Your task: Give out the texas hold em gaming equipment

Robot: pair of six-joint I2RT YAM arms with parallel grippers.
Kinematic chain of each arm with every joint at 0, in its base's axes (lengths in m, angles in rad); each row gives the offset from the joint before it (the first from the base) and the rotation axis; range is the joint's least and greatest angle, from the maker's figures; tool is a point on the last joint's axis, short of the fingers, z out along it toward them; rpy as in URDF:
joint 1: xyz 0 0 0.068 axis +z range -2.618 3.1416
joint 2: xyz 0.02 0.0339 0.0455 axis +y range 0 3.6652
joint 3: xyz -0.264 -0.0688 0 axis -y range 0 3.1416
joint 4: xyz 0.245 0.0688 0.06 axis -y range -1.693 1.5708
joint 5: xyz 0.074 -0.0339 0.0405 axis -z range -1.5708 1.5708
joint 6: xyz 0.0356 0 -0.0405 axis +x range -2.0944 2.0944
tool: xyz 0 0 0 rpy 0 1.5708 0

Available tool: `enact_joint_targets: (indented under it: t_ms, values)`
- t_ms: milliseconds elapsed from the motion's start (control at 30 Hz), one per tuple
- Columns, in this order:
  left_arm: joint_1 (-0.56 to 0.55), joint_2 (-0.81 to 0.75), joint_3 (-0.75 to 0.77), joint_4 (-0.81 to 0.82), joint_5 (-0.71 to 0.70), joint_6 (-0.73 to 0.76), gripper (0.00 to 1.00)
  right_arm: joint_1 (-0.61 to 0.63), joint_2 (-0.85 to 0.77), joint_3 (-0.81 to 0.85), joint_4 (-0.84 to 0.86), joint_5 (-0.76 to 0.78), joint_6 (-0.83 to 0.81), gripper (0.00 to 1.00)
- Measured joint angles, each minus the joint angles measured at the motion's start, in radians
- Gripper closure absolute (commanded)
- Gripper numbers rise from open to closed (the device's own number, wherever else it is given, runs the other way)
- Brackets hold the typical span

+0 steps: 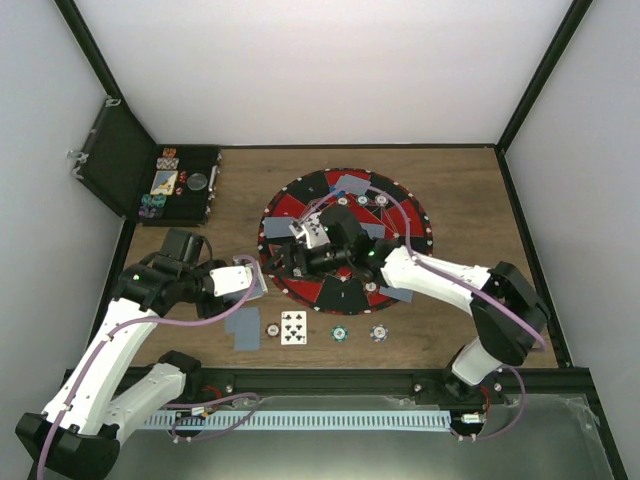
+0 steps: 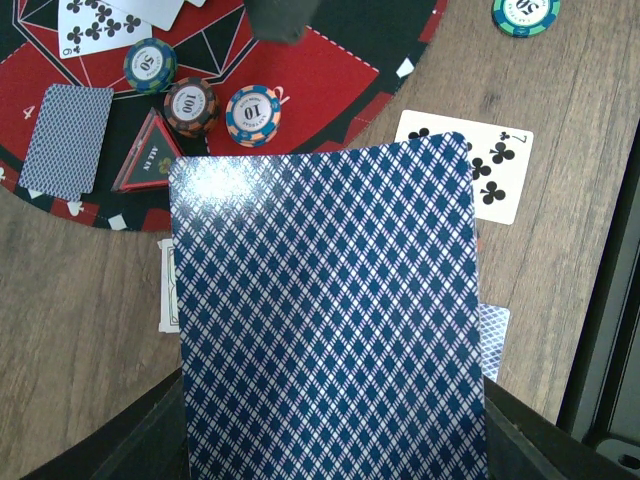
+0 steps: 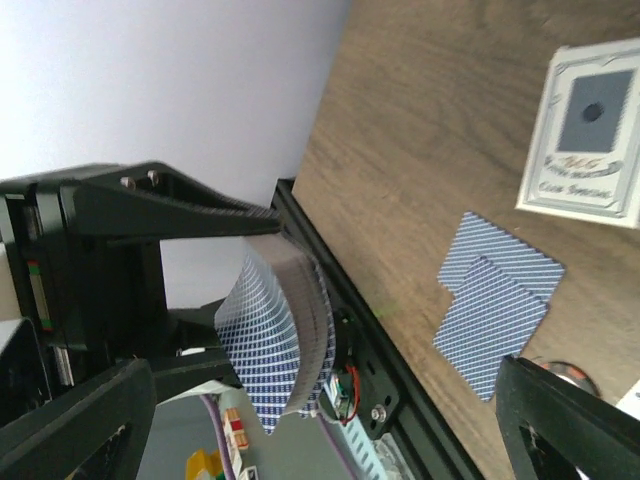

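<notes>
My left gripper (image 1: 250, 280) is shut on a deck of blue-backed playing cards (image 2: 330, 320), held off the mat's left edge. The right wrist view shows that deck (image 3: 290, 330) with its top card bowed away from the stack. My right gripper (image 1: 292, 252) is open, its fingers (image 3: 80, 420) spread either side of the deck without touching it. Two face-down cards (image 1: 243, 328), a seven of clubs (image 1: 293, 327) and a chip (image 1: 272, 330) lie on the wood near the front edge. Several chips (image 2: 190, 105) sit on the mat.
The round red-and-black mat (image 1: 400, 200) carries several cards and a triangular marker (image 2: 150, 160). Two more chips (image 1: 340, 333) lie by the front edge. A card box (image 3: 585, 130) rests on the wood. An open black case (image 1: 185, 185) with chips stands at the back left.
</notes>
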Motion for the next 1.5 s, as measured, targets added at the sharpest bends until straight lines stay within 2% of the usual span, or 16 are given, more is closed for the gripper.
enact_joint_targets:
  t_ms: [367,733,1033,1167,1367,1500]
  values:
    - [0.000,0.006,0.000,0.005,0.001,-0.002,0.96,0.094,0.120,-0.007,0.167,-0.045,0.103,0.11]
    - [0.000,0.006,0.000,0.006,0.002,-0.002,0.96,0.124,0.257,0.068,0.232,-0.087,0.155,0.15]
    - [0.000,0.005,0.000,0.006,0.002,-0.002,0.96,0.118,0.294,0.080,0.266,-0.103,0.181,0.21]
    - [0.000,0.005,0.000,0.004,0.002,-0.002,0.96,0.102,0.280,0.044,0.294,-0.103,0.180,0.27]
    - [0.000,0.005,0.000,-0.002,0.000,-0.002,0.96,0.056,0.195,-0.040,0.305,-0.106,0.175,0.42]
    - [0.000,0.005,0.000,-0.001,0.000,-0.002,0.96,0.047,0.167,-0.041,0.278,-0.097,0.162,0.57]
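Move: The right hand, wide open and fingers pointing left, has the deck in the left gripper about 7 cm to its left, 3 cm back and 6 cm below. On the table, some 18 cm below the right hand, the card box lies about 7 cm ahead and 4 cm left, the face-down card pair 5 cm left and 4 cm back, the seven of clubs 8 cm right and 5 cm back. From the left hand, the held deck's middle is 2 cm right, 1 cm ahead and 2 cm lower. A right fingertip comes onto the patterned face of the deck's top card and drags it to the right. The hand first reaches about 7 cm left, with some 3 cm back and 5 cm down, then reverses about 4 cm right, rising and edging forward a little, as its fingers close to roughly half open. The left hand stays still, keeping its grip on the deck. ##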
